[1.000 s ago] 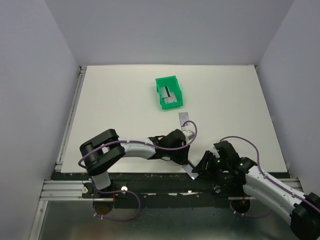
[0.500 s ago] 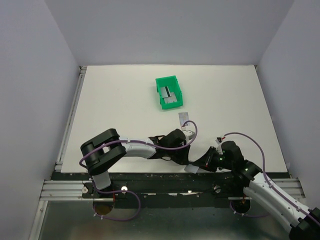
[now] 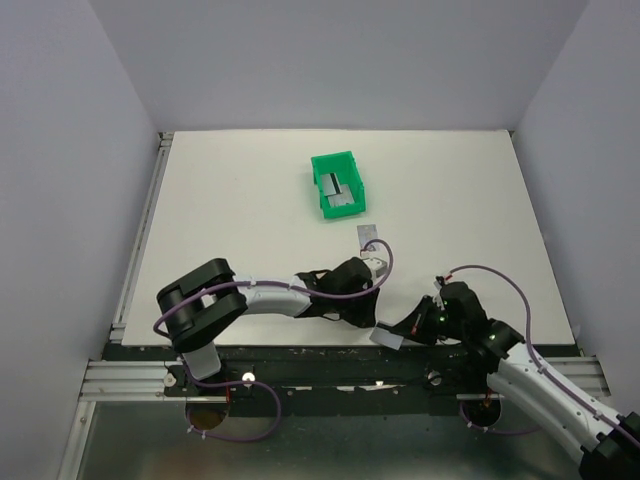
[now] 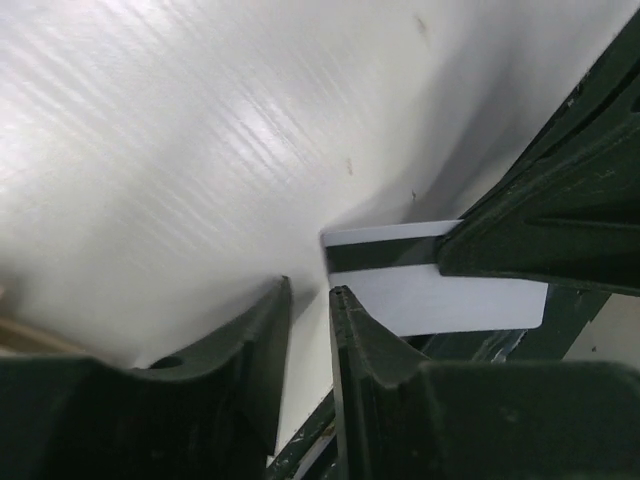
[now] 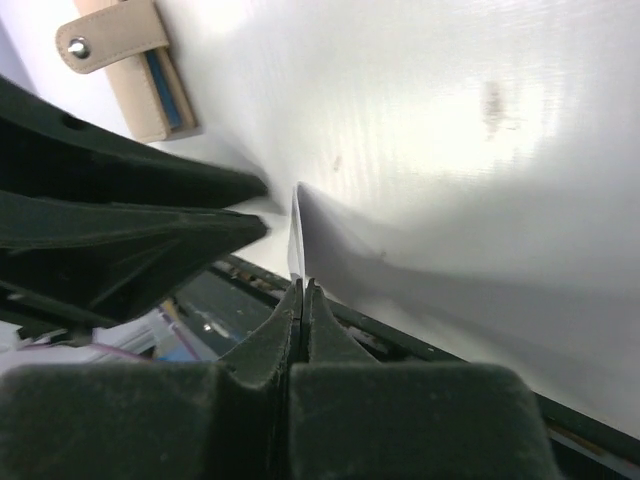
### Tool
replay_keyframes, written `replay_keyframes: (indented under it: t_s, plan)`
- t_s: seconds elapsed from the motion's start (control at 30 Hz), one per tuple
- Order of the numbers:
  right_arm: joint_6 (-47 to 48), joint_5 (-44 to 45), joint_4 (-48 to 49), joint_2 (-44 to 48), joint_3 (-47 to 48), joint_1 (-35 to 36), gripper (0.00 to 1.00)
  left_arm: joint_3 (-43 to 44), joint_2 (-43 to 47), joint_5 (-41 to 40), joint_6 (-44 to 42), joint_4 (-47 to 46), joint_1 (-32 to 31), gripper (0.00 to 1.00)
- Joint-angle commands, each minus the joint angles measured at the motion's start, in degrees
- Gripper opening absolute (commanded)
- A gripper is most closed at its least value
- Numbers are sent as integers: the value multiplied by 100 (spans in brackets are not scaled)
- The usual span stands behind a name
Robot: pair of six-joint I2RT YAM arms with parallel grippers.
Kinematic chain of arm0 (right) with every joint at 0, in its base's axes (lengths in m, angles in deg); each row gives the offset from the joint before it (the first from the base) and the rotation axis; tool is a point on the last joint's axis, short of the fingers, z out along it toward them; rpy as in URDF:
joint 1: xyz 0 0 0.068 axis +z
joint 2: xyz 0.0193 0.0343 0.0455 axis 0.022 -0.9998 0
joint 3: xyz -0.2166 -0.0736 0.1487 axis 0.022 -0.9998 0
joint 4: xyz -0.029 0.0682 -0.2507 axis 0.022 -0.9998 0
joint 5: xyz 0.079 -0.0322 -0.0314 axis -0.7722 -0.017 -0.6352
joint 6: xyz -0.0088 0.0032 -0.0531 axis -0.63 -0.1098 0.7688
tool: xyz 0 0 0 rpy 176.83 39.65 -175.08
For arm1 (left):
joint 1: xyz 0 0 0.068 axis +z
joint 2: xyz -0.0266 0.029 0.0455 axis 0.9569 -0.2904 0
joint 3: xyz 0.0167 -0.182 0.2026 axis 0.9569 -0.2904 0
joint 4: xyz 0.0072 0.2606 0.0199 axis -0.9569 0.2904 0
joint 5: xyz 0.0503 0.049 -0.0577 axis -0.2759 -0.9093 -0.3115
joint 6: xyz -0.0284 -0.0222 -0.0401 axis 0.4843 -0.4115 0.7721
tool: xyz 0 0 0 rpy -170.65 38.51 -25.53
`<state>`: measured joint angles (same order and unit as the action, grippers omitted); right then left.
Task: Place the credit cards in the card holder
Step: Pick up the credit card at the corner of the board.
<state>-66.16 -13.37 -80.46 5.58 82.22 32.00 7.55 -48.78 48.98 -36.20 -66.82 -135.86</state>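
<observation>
A silver-grey credit card [image 3: 384,337] with a dark stripe [image 4: 385,258] sticks out over the table's front edge. My right gripper [image 3: 397,333] is shut on it; in the right wrist view the card [image 5: 297,235] stands edge-on above the closed jaws [image 5: 303,285]. My left gripper [image 3: 372,317] hangs just beside it, jaws a narrow gap apart [image 4: 308,292] with the card right at their tips. The tan card holder [image 5: 125,50] lies beyond the left fingers, its blue inside showing. Another card [image 3: 368,237] lies flat on the table.
A green plastic bin [image 3: 333,160] with more cards [image 3: 341,193] in it stands at mid table. The black rail [image 3: 300,355] runs along the front edge under both grippers. White walls close in both sides.
My right gripper has closed its jaws on the card at the table's front edge. The left arm has barely moved.
</observation>
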Motion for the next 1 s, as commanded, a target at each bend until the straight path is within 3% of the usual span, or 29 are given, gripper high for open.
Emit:
replay_keyframes:
  t_s: [0.0, 0.13, 0.3, 0.5, 0.73, 0.97]
  plan:
    - [374, 1085, -1650, 348, 306, -12, 0, 210, 721, -1120, 180, 586, 165, 43]
    - [444, 1710, -2012, 244, 851, -12, 0, 615, 1301, -1595, 233, 1009, 376, 59]
    - [629, 2264, -1600, -274, 1800, -12, 0, 678, 2215, -1676, 496, 1028, 876, 65]
    - [551, 2300, 42, -715, 2584, -12, 0, 44, 3296, -595, 1138, -89, 1800, 70]
    - [102, 2204, 2387, -689, 2242, -12, 0, -166, 3938, -427, 1682, -545, 1871, 77]
    - [49, 2125, 3577, -742, 2057, -12, 0, -447, 3904, -14, 2342, -1284, 1888, 77]
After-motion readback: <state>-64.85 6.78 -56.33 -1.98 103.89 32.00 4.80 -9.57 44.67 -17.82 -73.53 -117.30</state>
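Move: The right hand already pinches the card by one end, the card's middle about 4 cm to its left and level with it. The card holder lies about 13 cm ahead, 17 cm left and 2 cm below; the loose VIP card is some 29 cm ahead, 8 cm left and 2 cm lower. From the empty left hand the held card is about 3 cm back and 5 cm to the right at the same height, the card holder 11 cm ahead and 9 cm left. Keeping its fingers shut on the end of the card, the right hand first swings a few centimetres to its right, then carries the card steeply up and forward off the table's near edge, some 22 cm up in all, tilting its fingers from steeply down towards level. The left hand rises with it, still higher, forward and to its left, opening its fingers wide and levelling them so that they point across at the card's free end. ##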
